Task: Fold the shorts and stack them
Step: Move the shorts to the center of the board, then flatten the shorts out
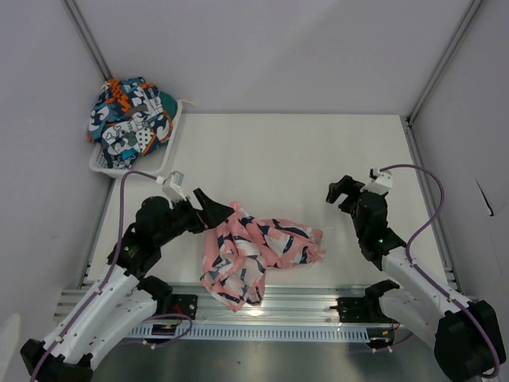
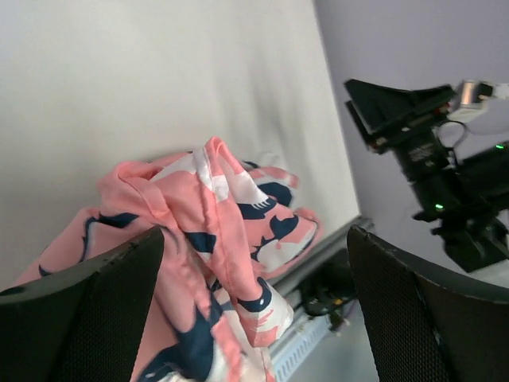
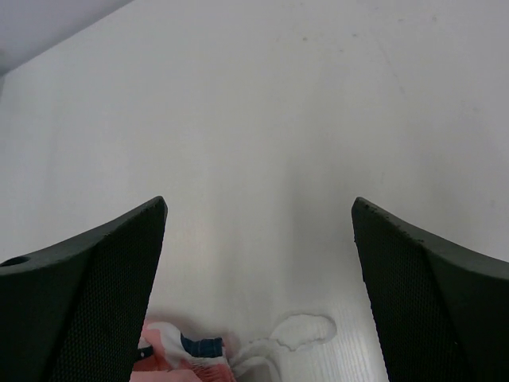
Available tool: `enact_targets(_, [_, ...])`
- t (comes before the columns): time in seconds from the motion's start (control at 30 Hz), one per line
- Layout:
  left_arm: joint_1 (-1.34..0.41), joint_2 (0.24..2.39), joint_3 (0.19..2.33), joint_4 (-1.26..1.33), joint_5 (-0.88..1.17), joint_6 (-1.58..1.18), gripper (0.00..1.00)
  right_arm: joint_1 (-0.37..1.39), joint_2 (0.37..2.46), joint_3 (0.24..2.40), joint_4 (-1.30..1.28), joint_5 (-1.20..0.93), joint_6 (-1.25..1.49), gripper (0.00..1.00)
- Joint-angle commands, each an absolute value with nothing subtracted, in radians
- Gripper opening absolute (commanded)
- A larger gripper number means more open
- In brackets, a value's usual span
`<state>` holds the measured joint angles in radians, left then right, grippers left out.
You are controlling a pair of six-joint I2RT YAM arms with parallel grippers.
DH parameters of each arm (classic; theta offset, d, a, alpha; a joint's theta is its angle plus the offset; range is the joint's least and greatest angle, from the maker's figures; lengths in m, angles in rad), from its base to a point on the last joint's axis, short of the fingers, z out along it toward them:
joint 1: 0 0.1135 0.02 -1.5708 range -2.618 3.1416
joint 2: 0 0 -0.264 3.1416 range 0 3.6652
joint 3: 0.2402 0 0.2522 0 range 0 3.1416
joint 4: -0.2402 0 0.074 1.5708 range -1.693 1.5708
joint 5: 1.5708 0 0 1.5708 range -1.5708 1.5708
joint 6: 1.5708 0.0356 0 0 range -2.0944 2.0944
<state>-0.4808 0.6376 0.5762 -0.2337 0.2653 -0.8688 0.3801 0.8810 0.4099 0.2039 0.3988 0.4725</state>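
The pink shark-print shorts (image 1: 258,248) lie crumpled on the table near its front edge. My left gripper (image 1: 216,211) sits at their left end with its jaws wide open. In the left wrist view the pink shorts (image 2: 215,227) bunch up between the fingers and rest against the left finger (image 2: 95,310). Nothing is clamped. The teal, orange and navy shorts (image 1: 131,118) are heaped in a white basket (image 1: 163,151) at the back left. My right gripper (image 1: 340,189) hovers open to the right of the pink shorts. Its wrist view shows a white drawstring loop (image 3: 298,334) and a corner of pink fabric (image 3: 183,354) below.
The white table (image 1: 302,151) is bounded by grey walls at the back and both sides. A metal rail (image 1: 278,306) runs along the front edge between the arm bases. The right arm (image 2: 433,155) shows in the left wrist view.
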Motion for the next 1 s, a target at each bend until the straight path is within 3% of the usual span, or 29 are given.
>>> enact_targets(0.0, [-0.471, 0.562, 0.671, -0.486, 0.112, -0.695, 0.99, 0.385, 0.938, 0.416, 0.334, 0.188, 0.397, 0.98])
enact_targets(0.27, [-0.471, 0.571, 0.83, -0.721, 0.006, -0.574, 0.99, 0.455, 1.069, 0.523, 0.237, 0.089, 0.454, 0.93])
enact_targets(0.43, [-0.471, 0.539, 0.804, -0.749, 0.005, -0.523, 0.99, 0.497, 1.068, 0.629, -0.119, 0.112, 0.623, 0.93])
enact_targets(0.63, [-0.471, 0.512, 0.759, -0.678, 0.081, -0.517, 0.99, 0.497, 0.896, 0.583, -0.282, 0.012, 0.695, 0.78])
enact_targets(0.8, [-0.471, 0.514, 0.746, -0.664, 0.094, -0.526, 0.99, 0.5, 0.874, 0.568, -0.345, -0.041, 0.695, 0.73])
enact_targets(0.87, [-0.471, 0.512, 0.735, -0.654, 0.095, -0.535, 0.99, 0.499, 0.876, 0.543, -0.33, -0.064, 0.698, 0.65])
enact_targets(0.97, [-0.471, 0.514, 0.721, -0.641, 0.107, -0.545, 0.99, 0.499, 0.897, 0.532, -0.33, -0.075, 0.707, 0.66])
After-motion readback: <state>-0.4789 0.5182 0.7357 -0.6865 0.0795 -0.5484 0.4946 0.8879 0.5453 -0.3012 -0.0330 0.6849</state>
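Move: The shorts, just let go, lie below and between the hands: their middle is some 12 cm back and 11 cm to the right of the left hand, about 18 cm below it. The right hand goes for their waistband end, with the pale drawstring, roughly 14 cm back and 7 cm to its left, some 13 cm below. The shorts' middle is about 16 cm back and 26 cm to that hand's left. No touch can be made out yet. The right hand heads for the waistband end, first about 9 cm left, then 8 cm back, sinking some 4 cm overall while it tips down and swings counter-clockwise, each by 20-odd degrees, and its fingers close by about a third. The left hand, still wide open, draws some 6 cm left and a little back towards the shorts' left side, rising briefly and sinking again, its left side rolling up about 20 degrees. ##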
